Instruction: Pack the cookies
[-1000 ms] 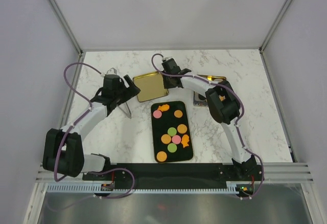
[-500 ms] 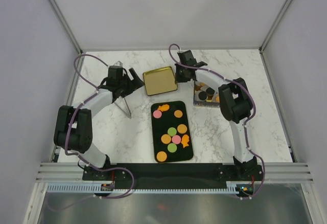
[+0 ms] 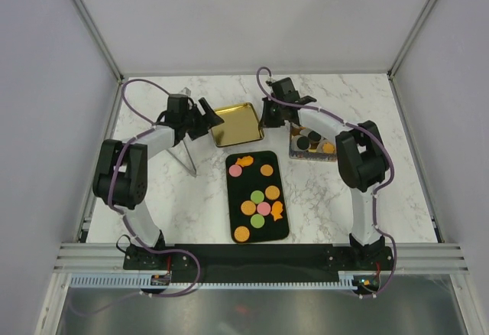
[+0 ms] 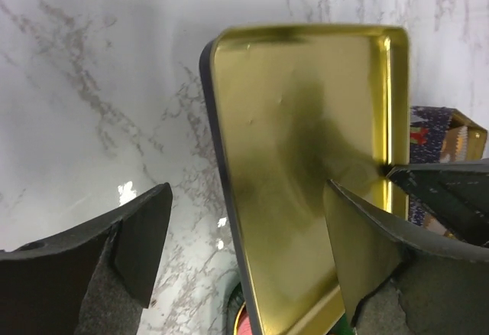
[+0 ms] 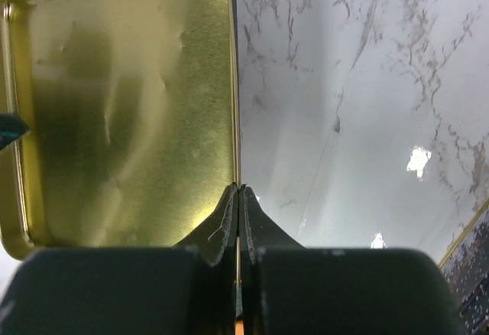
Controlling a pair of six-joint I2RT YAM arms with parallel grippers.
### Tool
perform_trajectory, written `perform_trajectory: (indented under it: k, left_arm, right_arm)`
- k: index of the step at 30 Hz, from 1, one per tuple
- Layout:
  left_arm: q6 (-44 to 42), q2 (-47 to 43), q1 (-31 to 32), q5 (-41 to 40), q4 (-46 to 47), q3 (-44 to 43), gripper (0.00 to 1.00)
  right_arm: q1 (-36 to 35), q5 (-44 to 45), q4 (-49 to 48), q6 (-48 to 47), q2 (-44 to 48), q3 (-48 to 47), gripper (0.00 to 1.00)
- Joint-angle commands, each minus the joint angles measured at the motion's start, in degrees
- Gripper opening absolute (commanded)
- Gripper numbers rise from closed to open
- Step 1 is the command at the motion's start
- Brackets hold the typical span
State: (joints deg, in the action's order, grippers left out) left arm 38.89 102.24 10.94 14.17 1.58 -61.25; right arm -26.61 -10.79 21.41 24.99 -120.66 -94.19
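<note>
Several round and fish-shaped cookies (image 3: 258, 197) in orange, pink and green lie on the black tray (image 3: 283, 232) in the top external view. More cookies (image 3: 309, 140) sit in the open square tin (image 3: 293, 150). My right gripper (image 5: 239, 190) is shut on the rim of the tin's gold lid (image 5: 122, 113), which it holds tilted above the table. My left gripper (image 4: 248, 243) is open and straddles the opposite edge of the gold lid (image 4: 306, 167); one finger is over the lid's gold inside, the other over the marble.
A thin grey metal piece (image 3: 189, 159) lies on the marble table (image 3: 176, 205) left of the tray. White walls enclose the table's left, right and back. The tin's printed side (image 4: 432, 132) shows behind the lid in the left wrist view.
The right arm carried the gold lid a little to the right. The left gripper followed to the lid's left edge and stayed open.
</note>
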Motion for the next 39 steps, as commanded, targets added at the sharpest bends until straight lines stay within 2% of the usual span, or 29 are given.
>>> perform_trajectory:
  k: [1,6,11,16,17,20,21,23,24,26,30,33,34,37,39]
  left_arm:
    - [3.03,1.12,-0.3,4.54,7.11,-1.76,0.85]
    - [5.66,1.74,-0.3,8.06,11.42,-0.45,0.64]
    - [6.46,1.13,-0.04,11.05,13.88,0.7,0.41]
    - [6.55,-0.36,0.66,13.51,14.5,1.05,0.23]
    - [6.72,-0.72,0.75,13.77,14.5,1.14,0.16]
    - [6.9,-2.12,0.84,14.21,13.36,0.96,0.04]
    - [6.81,-2.56,0.75,14.04,12.66,0.53,0.02]
    - [6.2,-3.44,0.92,12.99,8.99,-0.44,0.02]
    - [5.85,-3.71,0.93,12.64,7.66,-1.84,0.02]
    - [4.79,-4.15,0.93,11.58,3.01,-3.43,0.02]
    - [3.91,-4.06,1.1,10.26,-4.02,-7.03,0.02]
    - [3.56,-3.45,1.54,10.08,-8.42,-9.66,0.02]
    - [3.12,-3.1,1.54,10.52,-9.92,-10.46,0.02]
    - [2.68,-2.39,1.89,11.31,-13.61,-13.27,0.02]
    - [2.59,-2.22,1.89,11.93,-15.03,-14.68,0.02]
  right_arm:
    - [0.33,-2.75,-4.7,1.9,5.96,4.44,0.0]
    - [1.47,-7.41,-10.5,4.89,10.44,11.91,0.0]
    - [1.56,-7.23,-12.26,6.03,14.39,15.26,0.0]
    - [1.56,-7.06,-13.85,6.39,17.21,18.43,0.0]
    - [1.56,-6.88,-13.94,5.77,17.56,19.3,0.0]
    - [1.56,-4.25,-13.68,4.28,19.58,20.97,0.02]
    - [1.47,-2.94,-13.5,2.88,20.02,21.41,0.16]
    - [1.47,2.15,-12.62,1.12,21.95,22.9,0.35]
    - [1.47,4.0,-12.27,-0.54,22.74,23.61,0.5]
    - [1.39,10.13,-12.09,-1.96,26.08,26.5,0.63]
    - [-1.59,18.68,-13.58,-5.3,33.11,31.17,0.71]
    - [-8.44,23.25,-16.74,-9.25,38.91,34.86,0.73]
    - [-13.24,24.75,-17.45,-10.57,41.01,35.65,0.75]
    - [-22.91,32.12,-20.78,-18.12,42.52,38.55,0.79]
    - [-26.55,35.99,-23.42,-24.18,42.18,39.7,0.81]
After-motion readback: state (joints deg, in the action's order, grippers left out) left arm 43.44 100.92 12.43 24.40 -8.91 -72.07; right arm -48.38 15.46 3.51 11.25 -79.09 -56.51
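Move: The lid's middle is about 7 cm to the right of the left hand and roughly level fore-and-aft, its left rim already between the open jaws. From the right hand, still pinching the lid's right rim, that middle is some 8 cm left. The cookie box sits about 14 cm to the right of the right hand, 4 cm lower; the cookie tray is some 22 cm back and 2 cm left of it, 6 cm lower. From the left hand, the tongs lie 10 cm back, 8 cm left, 6 cm lower. The left fingers close onto the lid's left rim and pinch it while the hand shifts some 4 cm to the right and rises, then lifts on to about 7 cm in all. Meanwhile the right hand draws back about 5 cm and a little left, opens and lets go of the lid's right rim, then swings back and up, ending some 15 cm back and 11 cm higher over the tray's far part, tilting about 35 degrees. ##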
